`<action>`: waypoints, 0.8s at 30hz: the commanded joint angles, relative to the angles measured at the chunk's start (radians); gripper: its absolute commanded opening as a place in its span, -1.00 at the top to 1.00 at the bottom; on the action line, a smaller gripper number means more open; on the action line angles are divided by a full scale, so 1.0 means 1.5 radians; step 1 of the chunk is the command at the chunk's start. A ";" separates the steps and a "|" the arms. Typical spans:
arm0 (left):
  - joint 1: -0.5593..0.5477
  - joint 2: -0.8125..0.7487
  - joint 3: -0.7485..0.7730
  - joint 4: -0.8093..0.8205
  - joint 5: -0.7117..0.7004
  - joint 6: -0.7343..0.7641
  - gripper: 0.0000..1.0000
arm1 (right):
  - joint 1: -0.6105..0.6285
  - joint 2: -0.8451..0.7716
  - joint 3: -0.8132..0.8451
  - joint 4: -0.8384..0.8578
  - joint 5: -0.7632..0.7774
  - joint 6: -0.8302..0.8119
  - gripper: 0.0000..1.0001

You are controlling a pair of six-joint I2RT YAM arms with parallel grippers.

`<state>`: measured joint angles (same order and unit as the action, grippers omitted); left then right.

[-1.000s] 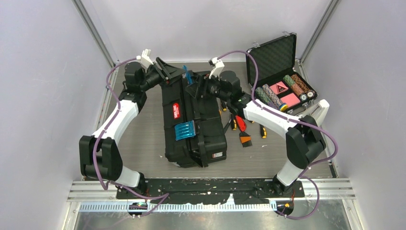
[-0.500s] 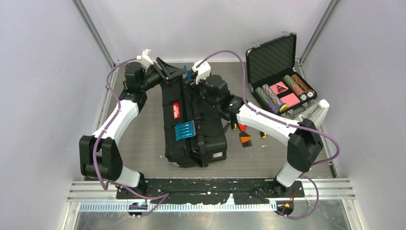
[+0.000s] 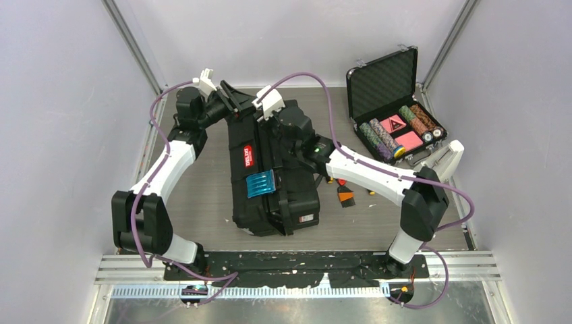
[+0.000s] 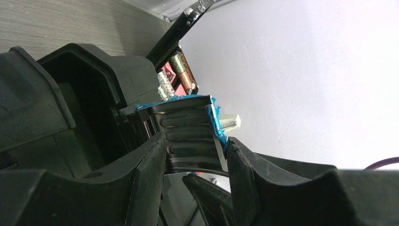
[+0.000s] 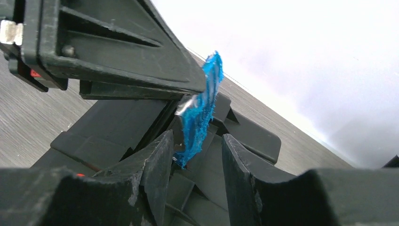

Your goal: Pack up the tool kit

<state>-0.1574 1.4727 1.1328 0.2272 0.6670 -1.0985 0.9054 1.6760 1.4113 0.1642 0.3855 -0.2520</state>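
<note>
The black toolbox [image 3: 273,179] lies across the middle of the table, its near blue latch [image 3: 261,183] on top. At its far end my left gripper [image 3: 237,101] [image 4: 195,139] is shut on the far blue latch [image 4: 188,129], whose ribbed flap fills the space between both fingers. My right gripper [image 3: 264,116] [image 5: 197,141] has come in from the right at the same latch. Its jaws are open around the latch's thin blue edge [image 5: 200,113], which sits by the left finger with a gap on the right. Small red, orange and yellow hand tools [image 3: 345,192] lie right of the toolbox.
An open foam-lined case of poker chips [image 3: 398,128] stands at the back right, its lid upright. Grey walls close in on both sides and the back. The right arm's forearm [image 3: 367,172] spans above the loose tools.
My right gripper has turned and risen a little at the blue latch at the toolbox's far end, and its jaws have narrowed. The left gripper has kept its hold and not moved.
</note>
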 commanded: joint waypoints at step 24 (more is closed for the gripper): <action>0.001 -0.003 -0.018 -0.131 0.024 0.056 -0.14 | 0.037 0.077 0.033 0.157 0.145 -0.245 0.70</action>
<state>-0.1562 1.4700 1.1358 0.1932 0.6670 -1.0855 0.9485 1.8004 1.4563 0.2958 0.5446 -0.4969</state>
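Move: The raised, blue-wrapped far latch of the toolbox is already between the left fingers, its middle about 1 cm ahead of and 1 cm right of that hand, level with it. From the right hand, the latch is some 3 cm ahead, 2 cm left and 1 cm up. The red label lies roughly 10 cm back and 5 cm left of the right hand, the near latch about 17 cm back and 2 cm left, both some 5 cm below. Forward about 2 cm, with 1 cm each to the left and down, the right hand eases in at the raised far latch, rolling its left side down and tipping its fingertips slightly up, some 15 degrees in all. Its half-open fingers close late and pinch the wrapped latch beside the left fingers, while the left hand stays in place at the latch. ##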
